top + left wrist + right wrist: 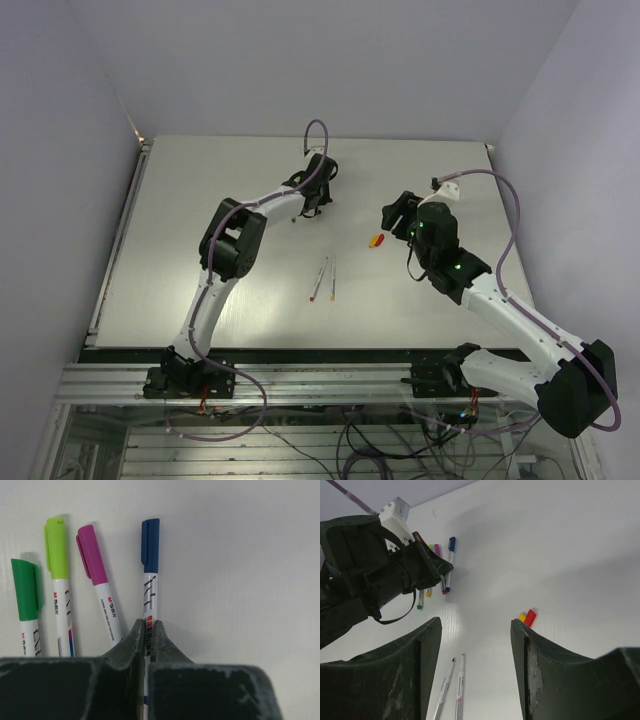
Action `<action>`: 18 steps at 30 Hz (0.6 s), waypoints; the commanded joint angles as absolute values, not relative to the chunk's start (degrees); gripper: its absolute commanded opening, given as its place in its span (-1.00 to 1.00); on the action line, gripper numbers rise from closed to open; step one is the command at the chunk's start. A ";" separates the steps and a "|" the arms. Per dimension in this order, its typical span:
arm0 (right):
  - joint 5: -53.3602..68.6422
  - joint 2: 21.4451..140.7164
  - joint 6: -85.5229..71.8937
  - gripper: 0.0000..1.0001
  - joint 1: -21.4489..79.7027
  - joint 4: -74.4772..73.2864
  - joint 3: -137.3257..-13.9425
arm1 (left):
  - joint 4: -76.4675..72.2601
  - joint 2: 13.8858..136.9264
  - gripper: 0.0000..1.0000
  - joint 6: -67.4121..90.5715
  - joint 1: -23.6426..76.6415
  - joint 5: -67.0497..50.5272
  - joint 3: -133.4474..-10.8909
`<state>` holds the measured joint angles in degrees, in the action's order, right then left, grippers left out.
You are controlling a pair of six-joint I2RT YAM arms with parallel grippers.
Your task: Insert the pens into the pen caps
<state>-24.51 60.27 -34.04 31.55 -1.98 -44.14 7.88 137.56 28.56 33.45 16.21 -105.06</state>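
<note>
My left gripper (147,630) is shut on the white barrel of a pen with a blue cap (150,542). Beside it lie three capped pens, with a purple cap (91,555), a lime cap (56,547) and a green cap (25,590). In the top view the left gripper (312,205) is at the table's far middle. Two uncapped pens (326,278) lie side by side mid-table, also in the right wrist view as pens (454,690). A red cap (529,617) and a yellow cap (522,616) lie together. My right gripper (475,630) hangs open and empty above the table, near these caps (377,240).
The white table (200,200) has a raised rim along its left edge and grey walls on three sides. The left arm's purple cable (318,130) loops above its wrist. The right arm's elbow (570,390) juts out at the near right.
</note>
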 commanded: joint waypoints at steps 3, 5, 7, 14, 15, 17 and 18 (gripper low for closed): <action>-24.78 60.19 -34.98 0.13 31.47 -1.54 -43.43 | 18.55 136.77 -0.86 28.69 33.13 17.72 -99.63; -24.73 60.30 -34.90 0.13 31.44 -1.23 -43.30 | 18.25 135.97 -0.84 28.25 33.13 16.96 -98.04; -24.32 60.63 -34.74 0.13 31.46 -0.75 -43.24 | 17.18 135.35 -0.73 27.81 33.13 15.67 -96.54; -23.38 62.08 -34.55 0.13 31.50 -0.38 -43.85 | 15.07 133.68 -0.37 27.16 33.18 13.09 -94.64; -23.35 62.01 -34.42 0.13 31.40 -0.23 -43.78 | 14.87 133.47 -0.32 26.96 33.21 12.90 -94.78; -23.42 61.81 -34.28 0.13 31.43 -0.05 -43.77 | 14.67 132.91 -0.28 26.42 33.20 12.67 -95.25; -23.51 61.76 -34.21 0.13 31.48 0.00 -43.80 | 14.53 132.60 -0.25 26.13 33.15 12.59 -95.60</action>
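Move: The left hand already pinches the blue-capped pen, slightly nearer than its middle, down at table level. The magenta-capped pen beside which it is being laid has its middle about 3 cm to the left and 2 cm ahead; the lime-capped pen's is some 6 cm left and 3 cm ahead, the green-capped pen's about 8 cm left and 1 cm ahead. From the right hand the magenta-capped pen lies roughly 22 cm ahead, 18 cm left and 21 cm down. Still pinching the blue-capped pen, the left hand drags it level over the table, about 2.5 cm back and 1.5 cm left towards the magenta-capped pen. As that slide eases off, the fingers open to about a third and let go of the pen, staying low on either side of it with hardly any wrist turn. ##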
